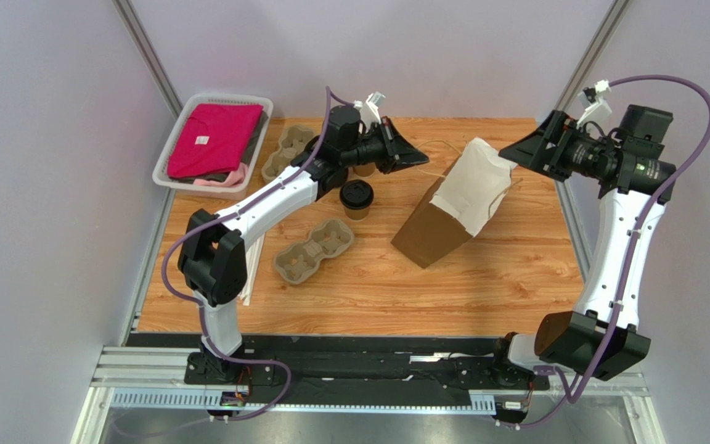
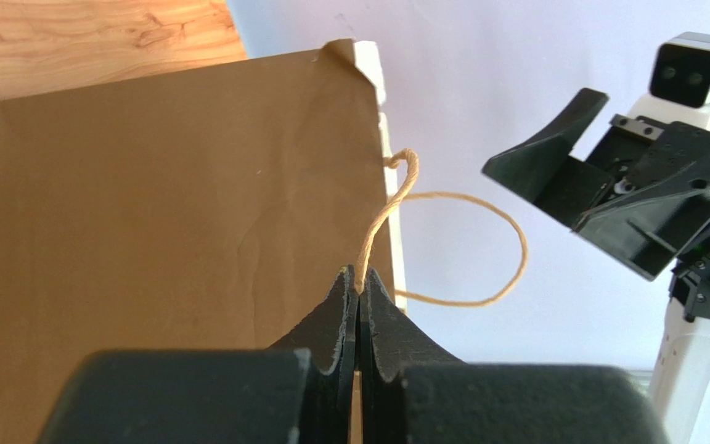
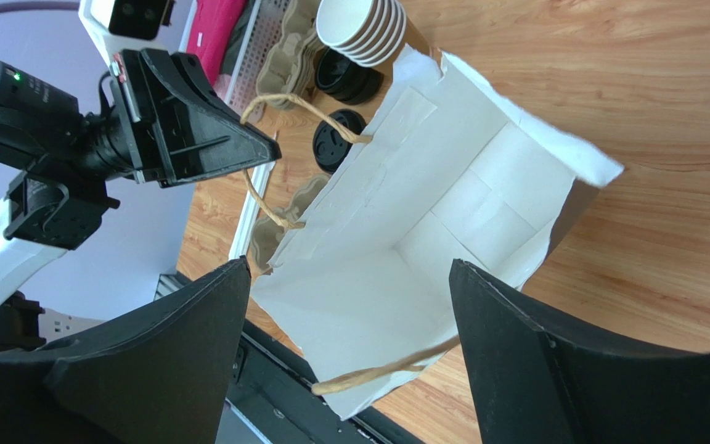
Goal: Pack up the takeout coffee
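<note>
The takeout coffee (image 1: 356, 196), a brown paper cup with a black lid, stands on the table left of the brown paper bag (image 1: 440, 215); its lid (image 3: 337, 141) shows in the right wrist view. The bag leans with its white-lined mouth (image 3: 442, 213) open toward the right arm. My left gripper (image 2: 359, 282) is shut on one twine handle (image 2: 396, 199) of the bag, holding it up at the mouth's far edge. My right gripper (image 3: 348, 268) hangs open just above the mouth, gripping nothing; the other handle (image 3: 377, 372) lies loose just short of its fingers.
Two pulp cup carriers (image 1: 312, 250) (image 1: 289, 148) lie left of the coffee. A white basket (image 1: 175, 139) with pink cloth sits at the far left corner. A stack of lidless cups (image 3: 361, 28) and loose black lids (image 3: 349, 79) sit left of the bag, behind the coffee.
</note>
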`<state>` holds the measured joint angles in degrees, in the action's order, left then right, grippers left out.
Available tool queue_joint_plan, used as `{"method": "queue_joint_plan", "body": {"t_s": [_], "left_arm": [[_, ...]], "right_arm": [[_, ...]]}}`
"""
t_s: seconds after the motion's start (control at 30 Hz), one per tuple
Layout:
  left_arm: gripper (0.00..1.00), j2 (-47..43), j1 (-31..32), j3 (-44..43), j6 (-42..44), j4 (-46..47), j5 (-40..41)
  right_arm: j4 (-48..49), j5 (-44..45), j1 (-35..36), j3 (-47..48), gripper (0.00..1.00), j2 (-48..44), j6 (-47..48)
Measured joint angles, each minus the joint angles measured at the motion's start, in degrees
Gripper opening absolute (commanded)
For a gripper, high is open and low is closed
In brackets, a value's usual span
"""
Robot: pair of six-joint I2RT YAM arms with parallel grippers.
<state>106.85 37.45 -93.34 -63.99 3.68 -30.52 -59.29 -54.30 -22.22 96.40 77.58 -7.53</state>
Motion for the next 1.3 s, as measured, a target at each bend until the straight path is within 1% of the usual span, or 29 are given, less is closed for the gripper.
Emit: {"method": "queue_joint_plan", "body": {"t_s": [0.13, 0.37, 0.47, 0.5, 0.6, 0.77, 0.87, 0.93, 1.03, 1.1, 1.13, 1.17, 1.23, 1.27, 1.3], "left_arm": [[0.00, -0.5, -0.6, 0.0, 0.1, -0.2, 0.3], [0.00, -0.5, -2.2, 0.8, 0.7, -1.8, 1.1], [0.00, -0.5, -2.7, 1.4, 1.0, -2.5, 1.0], [0.00, -0.5, -2.7, 1.6, 1.1, -2.6, 1.0], [0.00, -0.5, -2.7, 1.9, 1.3, -2.6, 0.9], [0.00, -0.7, -2.7, 3.6, 1.3, -2.6, 0.7], [0.00, -1.0, -2.7, 5.2, 1.2, -2.5, 0.6], [0.00, -1.3, -2.7, 5.8, 1.3, -2.6, 0.6], [0.00, -1.7, -2.7, 6.0, 1.3, -2.5, 0.6], [0.00, -2.0, -2.7, 6.0, 1.3, -2.4, 0.6], [0.00, -2.1, -2.7, 6.0, 1.3, -2.2, 0.6], [0.00, -2.3, -2.7, 6.0, 1.3, -2.1, 0.6], [0.00, -2.4, -2.7, 6.0, 1.3, -2.0, 0.6], [0.00, -2.4, -2.7, 6.0, 1.3, -1.9, 0.6], [0.00, -2.4, -2.7, 6.0, 1.3, -1.9, 0.6]], "right_arm": [[-0.9, 1.6, 2.2, -0.4, 0.86, 0.0, 0.0], [-4.7, 6.4, 2.3, 2.3, 0.87, -0.9, 0.7], [-5.9, 7.6, 2.3, 2.2, 0.82, -3.0, -0.1], [-6.1, 7.8, 2.6, 2.1, 0.79, -3.7, -0.8], [-5.5, 7.8, 4.9, 0.4, 0.77, -6.4, -3.9], [-2.7, 7.0, 11.6, -6.4, 0.74, -9.9, -10.5], [-1.2, 6.9, 12.6, -8.1, 0.73, -9.2, -13.6], [-0.3, 7.0, 12.6, -8.2, 0.73, -8.5, -15.1], [1.3, 7.6, 12.6, -8.2, 0.71, -8.0, -16.8], [2.5, 8.1, 12.6, -8.3, 0.67, -7.9, -18.0], [3.5, 8.4, 12.6, -8.3, 0.62, -7.8, -18.9], [4.4, 8.5, 12.7, -8.4, 0.51, -7.8, -19.7], [6.1, 8.7, 12.7, -8.5, 0.45, -7.5, -21.0], [6.8, 8.7, 12.7, -8.5, 0.39, -7.4, -21.5], [7.3, 8.8, 12.7, -8.5, 0.37, -7.2, -22.1]]}}
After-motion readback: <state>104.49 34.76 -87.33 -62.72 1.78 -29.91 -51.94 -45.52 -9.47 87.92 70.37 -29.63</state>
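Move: The bag's free handle sits just off the open right hand, about 4 cm back, 1 cm to its left and 4 cm below; the paper bag's middle is some 7 cm back, 7 cm left and 20 cm down. From the left hand, shut on the near handle, the bag's middle is about 6 cm back, 9 cm right and 16 cm below, the free handle 3 cm back, 15 cm right, at its height, and the lidded cup 15 cm left, 2 cm ahead, 25 cm down. Swinging back about 5 cm and left some 6 cm, then easing forward again by 3 cm, the right hand brings its fingers around the bag's free handle and closes them partway, not yet gripping. The left hand keeps its pinch on the near handle and carries it about 3 cm left and, after a small forward drift, 3 cm down. ##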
